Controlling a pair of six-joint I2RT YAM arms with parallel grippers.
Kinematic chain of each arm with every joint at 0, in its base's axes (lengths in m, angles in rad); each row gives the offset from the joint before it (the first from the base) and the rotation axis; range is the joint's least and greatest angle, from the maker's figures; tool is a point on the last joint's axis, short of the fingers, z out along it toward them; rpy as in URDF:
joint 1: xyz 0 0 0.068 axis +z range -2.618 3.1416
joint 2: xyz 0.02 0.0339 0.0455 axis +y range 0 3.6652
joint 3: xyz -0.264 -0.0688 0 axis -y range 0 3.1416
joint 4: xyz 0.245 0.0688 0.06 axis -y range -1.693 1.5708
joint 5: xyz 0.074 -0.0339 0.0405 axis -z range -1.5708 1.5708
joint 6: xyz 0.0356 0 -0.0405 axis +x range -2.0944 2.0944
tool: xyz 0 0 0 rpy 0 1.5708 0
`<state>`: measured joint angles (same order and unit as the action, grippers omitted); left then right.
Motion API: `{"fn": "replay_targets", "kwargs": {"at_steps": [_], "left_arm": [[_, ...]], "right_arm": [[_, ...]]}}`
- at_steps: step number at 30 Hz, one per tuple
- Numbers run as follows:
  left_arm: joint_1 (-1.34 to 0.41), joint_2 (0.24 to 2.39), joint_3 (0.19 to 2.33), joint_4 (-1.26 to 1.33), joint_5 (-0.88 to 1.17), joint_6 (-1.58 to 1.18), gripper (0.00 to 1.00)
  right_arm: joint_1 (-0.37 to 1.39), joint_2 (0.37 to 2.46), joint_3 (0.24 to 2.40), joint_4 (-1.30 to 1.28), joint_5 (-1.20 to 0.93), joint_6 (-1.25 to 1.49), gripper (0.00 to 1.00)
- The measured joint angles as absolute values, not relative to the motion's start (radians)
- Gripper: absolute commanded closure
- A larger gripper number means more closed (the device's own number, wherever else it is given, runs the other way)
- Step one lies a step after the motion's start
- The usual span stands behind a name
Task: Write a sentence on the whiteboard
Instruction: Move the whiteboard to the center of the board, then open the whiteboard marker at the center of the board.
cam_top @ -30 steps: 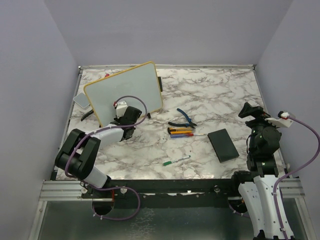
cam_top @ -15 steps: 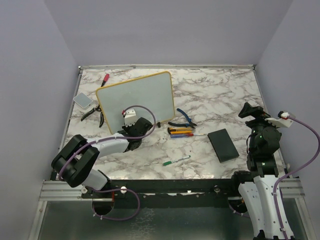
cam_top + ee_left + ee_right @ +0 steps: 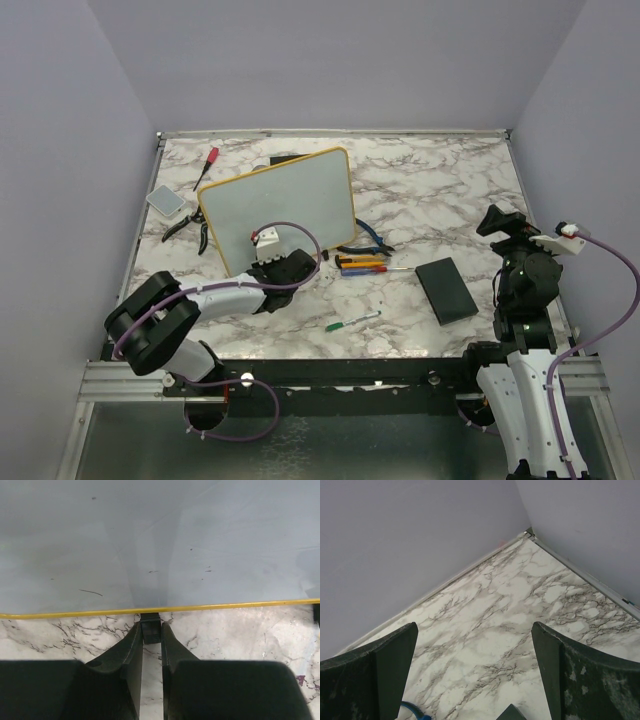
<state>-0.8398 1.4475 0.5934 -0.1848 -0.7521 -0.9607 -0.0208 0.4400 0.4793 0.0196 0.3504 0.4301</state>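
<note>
The whiteboard [image 3: 280, 205], white with a yellow frame, stands tilted on the marble table left of centre. Its face fills the upper half of the left wrist view [image 3: 160, 545] and shows only faint specks; no sentence is written on it. My left gripper [image 3: 290, 265] is at the board's near bottom edge. In the left wrist view that gripper [image 3: 150, 630] is shut on the board's small black foot, just below the yellow frame. My right gripper [image 3: 497, 220] hovers at the right side of the table. It stands wide open [image 3: 474, 627] with only bare marble between its fingers.
An orange tool, a screwdriver [image 3: 362, 264] and blue pliers [image 3: 368, 238] lie right of the board. A green marker [image 3: 352, 321] lies nearer the front. A black pad [image 3: 446, 290] sits by the right arm. A grey pad [image 3: 166, 199], black pliers [image 3: 195, 228] and a red-handled tool [image 3: 208, 160] lie far left.
My left gripper has dragged the whiteboard to the right and a little nearer, uncovering the pliers and the red-handled tool on the left. The right arm has not moved.
</note>
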Motion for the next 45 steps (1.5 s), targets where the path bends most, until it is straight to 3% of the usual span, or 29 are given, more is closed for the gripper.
{"fn": "replay_targets", "kwargs": {"at_steps": [6,20,28,35,45], "left_arm": [[-0.852,1.444,0.594,-0.202,-0.756,-1.007,0.64],[-0.978,1.262,0.598,-0.278,-0.734,-1.014,0.28],[-1.142,1.195,0.598,-0.236,-0.621,-0.812,0.26],[-1.200,1.188,0.571,-0.110,-0.342,-0.559,0.26],[-1.253,1.374,0.602,-0.076,-0.173,-0.421,0.29]], "right_arm": [[-0.021,0.442,0.479,0.020,0.350,0.430,0.00],[-0.021,0.462,0.479,0.020,0.350,0.430,0.00],[-0.021,0.491,0.479,0.020,0.349,0.430,0.00],[-0.021,0.510,0.479,0.020,0.338,0.429,0.01],[-0.021,0.543,0.479,0.020,0.323,0.429,0.01]]}}
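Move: The whiteboard's near-edge clip is still between the left fingertips. The green marker, next in line, has its middle about 12 cm back and 19 cm to the right, some 2 cm lower. The whiteboard's middle is some 14 cm straight ahead, its second clip 4 cm ahead and 12 cm right, and the screwdrivers 2 cm ahead and 21 cm right. From the right hand, the marker lies roughly 12 cm back, 36 cm left and 26 cm below. The whiteboard's clip is let go: the left fingers spread wide and rise off it about 5 cm, then swing back and to the right, some 15 cm each way, turning about 65 degrees clockwise. The hand sinks over the marker's green cap, not visibly touching it. The right hand, open, sinks a little and tips down slightly. ##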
